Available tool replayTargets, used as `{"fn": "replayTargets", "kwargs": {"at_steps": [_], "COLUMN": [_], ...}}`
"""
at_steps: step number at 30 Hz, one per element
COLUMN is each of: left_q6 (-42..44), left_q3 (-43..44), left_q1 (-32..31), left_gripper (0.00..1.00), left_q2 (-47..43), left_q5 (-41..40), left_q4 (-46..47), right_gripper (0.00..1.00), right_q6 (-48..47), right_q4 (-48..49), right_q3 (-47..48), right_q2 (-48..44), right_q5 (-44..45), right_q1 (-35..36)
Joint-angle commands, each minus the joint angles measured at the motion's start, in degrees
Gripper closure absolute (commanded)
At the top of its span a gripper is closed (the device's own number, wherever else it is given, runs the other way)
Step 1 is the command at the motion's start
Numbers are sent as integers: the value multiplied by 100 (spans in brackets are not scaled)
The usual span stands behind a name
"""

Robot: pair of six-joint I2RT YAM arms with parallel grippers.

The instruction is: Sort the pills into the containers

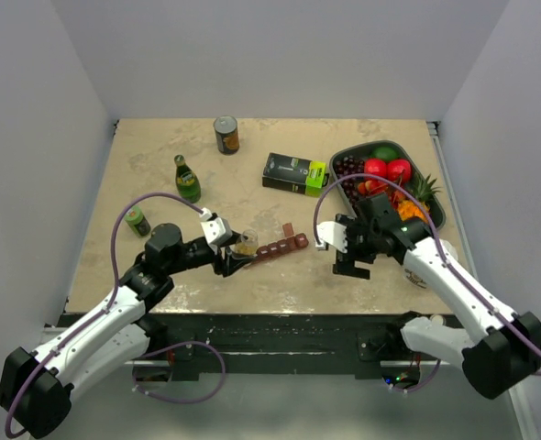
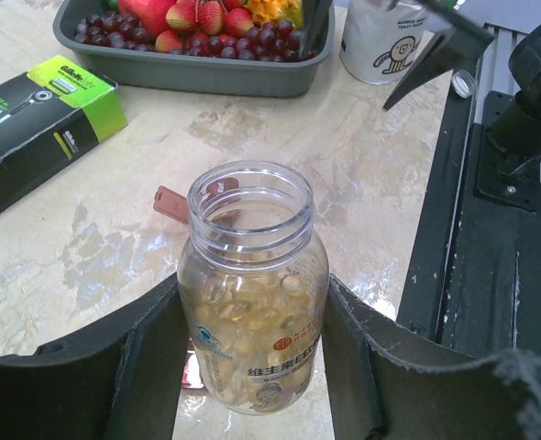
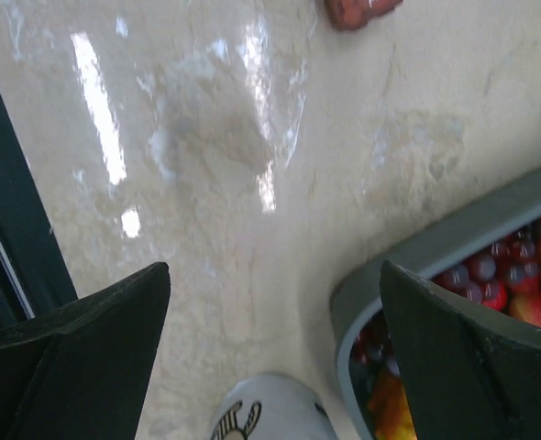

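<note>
My left gripper (image 1: 237, 252) (image 2: 252, 286) is shut on a clear, uncapped bottle (image 1: 245, 243) (image 2: 250, 302), held by its sides and half full of yellowish softgel pills (image 2: 243, 316). The dark red strip of containers (image 1: 282, 246) lies on the table just right of the bottle. In the left wrist view one end of the containers (image 2: 170, 202) pokes out behind the bottle. My right gripper (image 1: 351, 264) (image 3: 275, 275) hangs open over bare tabletop, right of the strip, with nothing between its fingers. The strip's end (image 3: 358, 9) shows at the top of the right wrist view.
A black-and-green box (image 1: 294, 173) (image 2: 41, 128) lies behind the strip. A grey fruit tray (image 1: 380, 143) (image 2: 197, 73) (image 3: 454, 238) stands at the back right. A white cartoon cup (image 2: 380, 41) (image 3: 266, 412) stands near the tray. A green bottle (image 1: 187, 179), a can (image 1: 226, 135) and a small green can (image 1: 138, 221) stand at the left.
</note>
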Motion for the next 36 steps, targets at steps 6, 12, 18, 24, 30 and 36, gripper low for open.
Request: {"fn": "replayTargets", "kwargs": {"at_steps": [6,12,18,24,30,36], "left_q6": [168,186,186,186,177,177], "left_q3": [56,73,65,73,82,100], "left_q1": [-27,-27,-27,-27,-19,-27], "left_gripper": [100,100,100,100,100,100], "left_q2": [-40,40,66,119,198,303], "left_q5": [124,256,344,362,405,484], "left_q4": [250,250,241,241,233,241], "right_gripper": [6,16,27,30,34,34], "right_q6": [-2022,-3630,-4758,-5181,-5365,-6129], "right_q4": [-2137,-2507,-2656,-2964,-2525,-2288], "right_q3": [-211,-686,-590,-703,-1336,-1749], "right_q2": [-1169,-1488,-628,-29,190,-11], "right_q5": [1664,2471,2490,2648,2948,2825], "right_q1": [-1240,-2612,-3834,-4063,-4186,-4388]}}
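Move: Back near the table's edge, by the right arm's base, lies the bottle cap, roughly 24 cm to the right of the right hand, 15 cm nearer the base and 11 cm below. The toilet roll stands about 21 cm to this hand's right and level with it; the fruit tray's middle is some 27 cm ahead and 13 cm right. From the left hand, which still holds the open bottle, the cap is about 52 cm right and 12 cm back, well below. Sweeping quickly to the right about 25 cm and drawing back some 7 cm, the empty right hand heads for the cap past the near side of the toilet roll, slowing and sinking slightly in the second half. Its wrist rolls some 45 degrees, bringing the fingers from down-left to nearly straight down, while they close from wide open to about two-thirds; one comes up against the roll. The left hand keeps the open bottle upright. ##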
